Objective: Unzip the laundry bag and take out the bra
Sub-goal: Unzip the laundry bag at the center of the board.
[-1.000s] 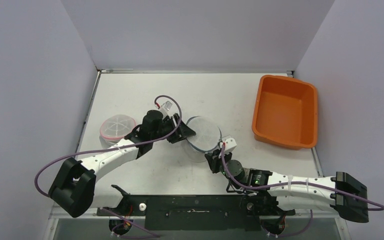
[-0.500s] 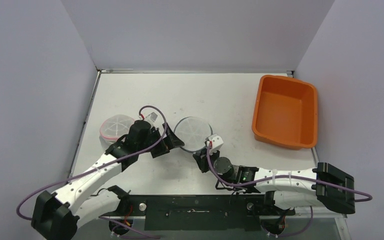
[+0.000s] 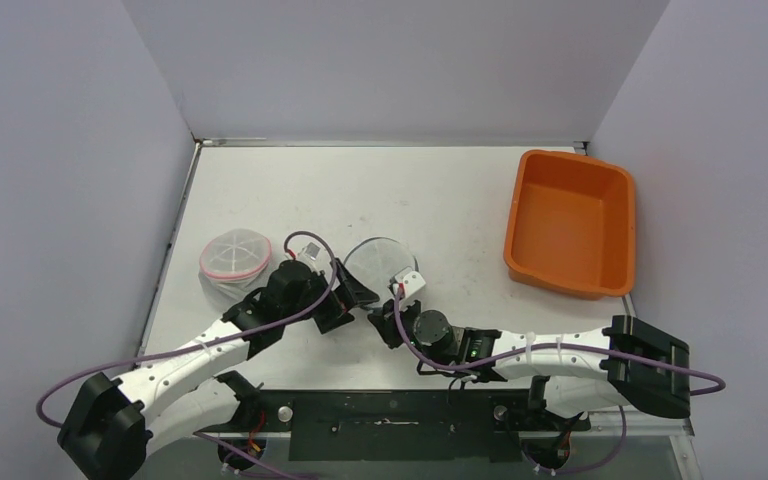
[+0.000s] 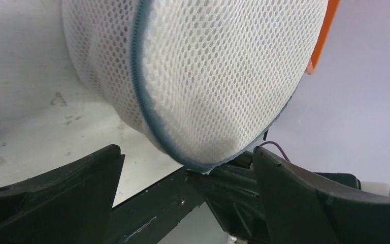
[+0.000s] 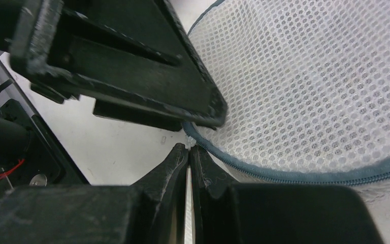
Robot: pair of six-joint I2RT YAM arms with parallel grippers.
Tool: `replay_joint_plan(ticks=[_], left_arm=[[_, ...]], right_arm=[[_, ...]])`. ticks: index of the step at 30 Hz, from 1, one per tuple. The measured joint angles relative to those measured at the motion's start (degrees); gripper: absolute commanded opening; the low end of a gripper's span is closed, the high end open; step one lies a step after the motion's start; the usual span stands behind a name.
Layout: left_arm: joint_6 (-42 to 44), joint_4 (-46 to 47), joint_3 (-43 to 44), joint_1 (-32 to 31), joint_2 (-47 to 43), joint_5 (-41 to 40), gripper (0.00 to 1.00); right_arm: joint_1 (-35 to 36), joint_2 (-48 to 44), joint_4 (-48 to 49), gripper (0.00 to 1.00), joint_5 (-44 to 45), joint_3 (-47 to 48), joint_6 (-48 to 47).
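Observation:
The laundry bag point(image 3: 380, 260) is a round white mesh pouch with a blue-grey zipper round its rim, tilted up on edge at the table's near middle. It fills the left wrist view point(image 4: 208, 76) and the right wrist view point(image 5: 310, 91). My left gripper point(image 3: 353, 296) is open, its jaws standing wide on either side of the bag's lower rim point(image 4: 183, 168) without touching it. My right gripper point(image 3: 382, 322) is shut on the small white zipper pull point(image 5: 187, 140) at the bag's rim, just below the tip of a left finger point(image 5: 132, 66). The bra is hidden.
A second round mesh pouch with a red rim point(image 3: 234, 256) lies left of the left gripper. An orange bin point(image 3: 570, 222) stands at the right side of the table. Grey walls close the table on three sides.
Both arms have drawn back toward the near left. The bag has moved left and nearer with them, and the right gripper has stayed at its rim.

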Motion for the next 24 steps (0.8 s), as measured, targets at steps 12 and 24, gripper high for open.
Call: replay_joint_plan(ticks=[12,24], left_arm=[[-3.04,6.62,0.0,-1.86,3.45,-4.22,0.44],[-3.63,9.25,0.0,-0.39,5.62,-3.74,0.01]], right_arm=[[0.7,-2.34,-1.14,0.05,-1.33,0.17,-0.15],[0.74,-8.81,-5.97,0.05,2.12,-2.54,0.2]])
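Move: The near rim of the blue-zipped laundry bag passes between the left hand's open fingers, its next grip spot about 2 cm ahead and 1 cm right; the bag's middle is roughly 7 cm ahead, 4 cm right and 5 cm lower. The right fingers already hold the zipper pull, 2 cm to the left hand's right, level fore and aft. The pink-rimmed bag stands some 27 cm left of the left hand and 11 cm farther out. Forward about 2.5 cm and slightly right along the bag's near rim goes the left hand, after a small shift right, closing its wide-open fingers until they pinch the zippered edge. The right hand keeps the zipper pull pinched, eases back and up about 2 cm, then draws to the right past its start, sinking a little, away from the left fingers. ##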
